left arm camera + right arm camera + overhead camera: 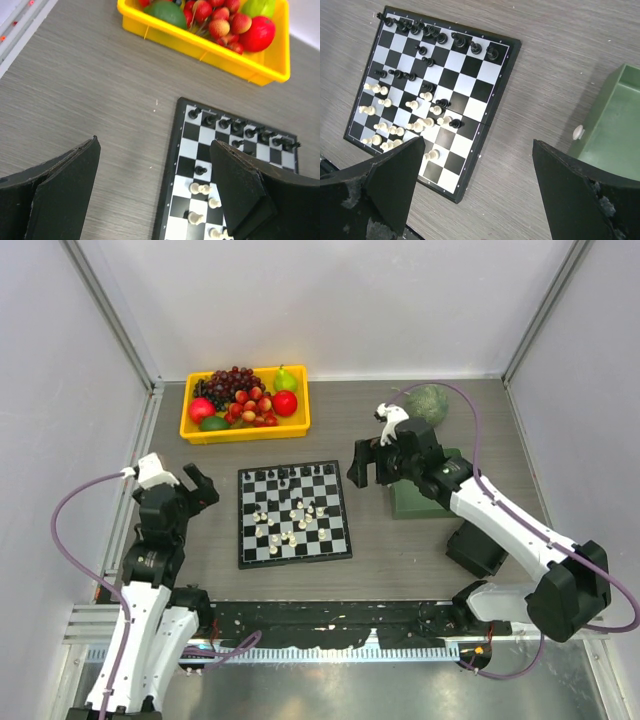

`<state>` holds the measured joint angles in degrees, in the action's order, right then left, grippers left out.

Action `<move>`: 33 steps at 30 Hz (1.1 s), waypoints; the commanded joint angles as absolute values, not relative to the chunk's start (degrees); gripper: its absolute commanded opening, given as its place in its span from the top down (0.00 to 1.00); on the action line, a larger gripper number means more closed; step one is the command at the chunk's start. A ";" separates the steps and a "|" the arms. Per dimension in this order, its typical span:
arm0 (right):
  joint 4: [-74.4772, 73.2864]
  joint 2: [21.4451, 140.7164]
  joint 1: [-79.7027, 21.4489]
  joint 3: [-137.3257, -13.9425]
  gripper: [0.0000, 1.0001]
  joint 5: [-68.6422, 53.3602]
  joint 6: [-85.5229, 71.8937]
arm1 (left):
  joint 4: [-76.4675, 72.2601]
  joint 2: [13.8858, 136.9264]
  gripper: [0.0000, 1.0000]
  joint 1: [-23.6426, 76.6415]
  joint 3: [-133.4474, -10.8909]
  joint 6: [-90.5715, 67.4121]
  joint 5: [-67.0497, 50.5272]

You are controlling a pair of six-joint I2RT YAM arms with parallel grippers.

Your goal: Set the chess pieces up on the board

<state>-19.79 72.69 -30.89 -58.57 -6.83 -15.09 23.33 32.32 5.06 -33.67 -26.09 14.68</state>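
The board [242, 530] lies flat in the middle of the table. Black chess pieces [290, 476] line its far edge, and a few stand further in. White chess pieces [288, 522] are scattered loosely over the middle and near squares. My left gripper [192, 487] hangs open left of the board, holding nothing. In the left wrist view its fingers [65, 190] frame bare table and the board's [170, 165] left edge. My right gripper [368, 467] hovers open just right of the board's far corner. The right wrist view shows the board [479, 145] with black pieces [435, 34] and white pieces [395, 129].
A yellow tray [245, 431] of fruit stands behind the board. A green tray [415, 502] lies right of it under the right arm, with a small white item [578, 132] at its edge. A round green fruit [428, 403] rests at the back right.
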 commanded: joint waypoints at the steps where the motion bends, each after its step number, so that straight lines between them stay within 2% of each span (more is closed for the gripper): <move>1: -23.98 73.12 -31.11 -68.27 0.04 -2.64 -12.22 | 19.06 33.91 0.01 4.57 -39.97 -31.54 16.52; 4: -29.08 79.95 -31.11 -83.78 0.04 3.56 -10.28 | 23.97 38.65 0.01 4.57 -47.79 -37.24 17.84; 7: -34.69 86.12 -31.11 -97.77 0.04 8.42 -14.05 | 31.72 42.01 0.01 4.57 -51.42 -43.33 13.47; 9: -36.81 88.24 -31.29 -98.88 0.04 6.52 -19.84 | 30.42 41.93 0.01 4.57 -49.58 -42.19 12.22; 12: -27.12 85.01 -32.60 -88.54 0.00 1.94 -23.46 | 31.11 39.39 0.01 4.57 -45.90 -37.80 12.99; 17: -26.36 79.64 -35.32 -77.45 0.09 2.27 -21.99 | 29.80 32.45 0.01 4.57 -36.93 -36.12 14.50; 22: -29.44 77.35 -37.53 -71.02 0.20 5.71 -19.43 | 22.78 29.53 0.01 4.57 -31.03 -36.92 10.47; 24: -29.53 77.34 -38.93 -68.91 0.29 6.07 -19.25 | 21.97 30.58 0.01 4.57 -31.37 -35.69 9.14; 33: -28.30 83.92 -50.87 -65.57 0.39 8.70 -23.37 | 27.68 40.69 0.01 4.66 -39.20 -28.22 8.61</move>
<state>-30.30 81.25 -46.28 -65.69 6.04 -20.71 27.86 38.59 4.84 -36.29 -32.40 9.39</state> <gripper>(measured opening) 0.615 0.991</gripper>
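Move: The white piece standing alone near the board's near right corner, which the empty right hand seems to be going for, lies about 9 cm to its left, 6 cm back and 17 cm below. A black pawn on the right edge stands some 8 cm left and 1 cm back from the hand. The green box's middle is roughly 15 cm right and 6 cm ahead. From the left hand the same white piece is about 22 cm right and 6 cm back. Up and forward first, the right hand swings some 15 cm high, its fingers tipping up; then it comes down and back, drifting left over the board's right part, towards the lone white piece, with the fingers tipping down again and narrowing to roughly two thirds open. The left hand bobs up about 8 cm beside the board and sinks slightly below its start, rolling around 10 degrees, fingers wide. ##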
